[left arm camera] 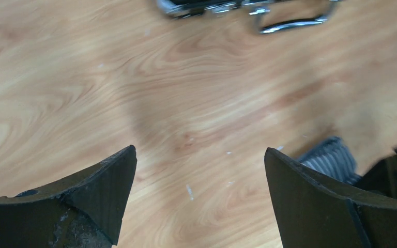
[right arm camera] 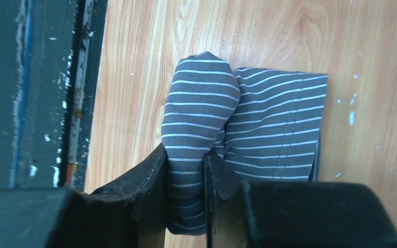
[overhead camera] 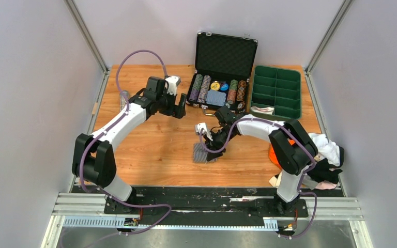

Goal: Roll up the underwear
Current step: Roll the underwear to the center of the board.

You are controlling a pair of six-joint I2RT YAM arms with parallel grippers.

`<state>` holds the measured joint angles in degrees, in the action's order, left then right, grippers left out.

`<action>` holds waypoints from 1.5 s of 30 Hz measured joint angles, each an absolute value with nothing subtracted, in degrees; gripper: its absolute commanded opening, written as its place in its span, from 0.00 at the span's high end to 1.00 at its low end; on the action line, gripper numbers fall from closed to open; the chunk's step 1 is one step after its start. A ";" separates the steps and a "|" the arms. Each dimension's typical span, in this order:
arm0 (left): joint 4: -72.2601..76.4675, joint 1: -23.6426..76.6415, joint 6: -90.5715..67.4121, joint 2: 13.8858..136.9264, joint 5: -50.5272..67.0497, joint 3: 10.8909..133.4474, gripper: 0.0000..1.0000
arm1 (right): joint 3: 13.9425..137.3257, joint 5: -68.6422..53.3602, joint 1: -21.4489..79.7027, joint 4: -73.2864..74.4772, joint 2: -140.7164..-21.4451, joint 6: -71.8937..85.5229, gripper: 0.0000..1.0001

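Observation:
The grey-and-white pinstriped underwear lies on the wooden table in front of the arms, partly rolled. In the right wrist view its rolled edge bulges up beside the flat folded part. My right gripper is shut on that rolled edge, and it shows from above at the cloth's right side. My left gripper hangs open over bare wood near the back left, well apart from the cloth. Its fingers hold nothing, and a corner of the striped underwear shows at the right of its view.
An open black case of poker chips stands at the back centre, its metal handle near my left gripper. A green compartment tray sits back right. A pile of white, black and pink underwear lies at the right edge.

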<state>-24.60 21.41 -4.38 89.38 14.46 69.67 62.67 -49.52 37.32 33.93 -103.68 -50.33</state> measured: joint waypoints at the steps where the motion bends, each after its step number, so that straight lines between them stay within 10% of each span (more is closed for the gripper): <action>1: -25.02 21.39 -6.13 89.38 10.57 69.78 0.01 | 63.42 -50.26 36.91 34.98 -104.42 -49.01 1.00; 7: -28.32 19.81 -7.81 89.34 5.85 69.76 0.27 | 68.38 -55.11 36.03 40.27 -110.52 -41.85 1.00; 21: -6.33 38.72 44.84 55.07 26.06 31.24 0.31 | 65.84 -67.42 30.68 37.28 -116.05 -29.23 0.99; 45: 24.25 51.00 70.04 86.87 35.11 24.93 0.38 | 56.95 -79.72 22.52 22.06 -121.54 -4.67 1.00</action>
<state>24.25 51.00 70.04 86.87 35.11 24.93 56.95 -79.72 22.52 22.06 -121.54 -4.67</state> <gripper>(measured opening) 0.629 0.254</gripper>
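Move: Behind and to the right of the left hand, the underwear lies about 18 cm back, 13 cm right and 13 cm below its fingers. From the right hand, which already pinches the rolled part, the underwear's middle is some 3 cm left, 2 cm ahead and about 1 cm lower. The chip case stands roughly 29 cm beyond the underwear and 6 cm farther right; the orange cloth lies about 32 cm right of the right hand and 2 cm ahead. Keeping its pinch on the roll, the right hand stays nearly in place, easing some 2.5 cm right while it twists about 60 degrees forward to turn the roll over. The open left hand first jogs a few centimetres left, then swings about 20 cm back, rightward and down, turning strongly clockwise and narrowing its fingers partway around the roll's left end. ##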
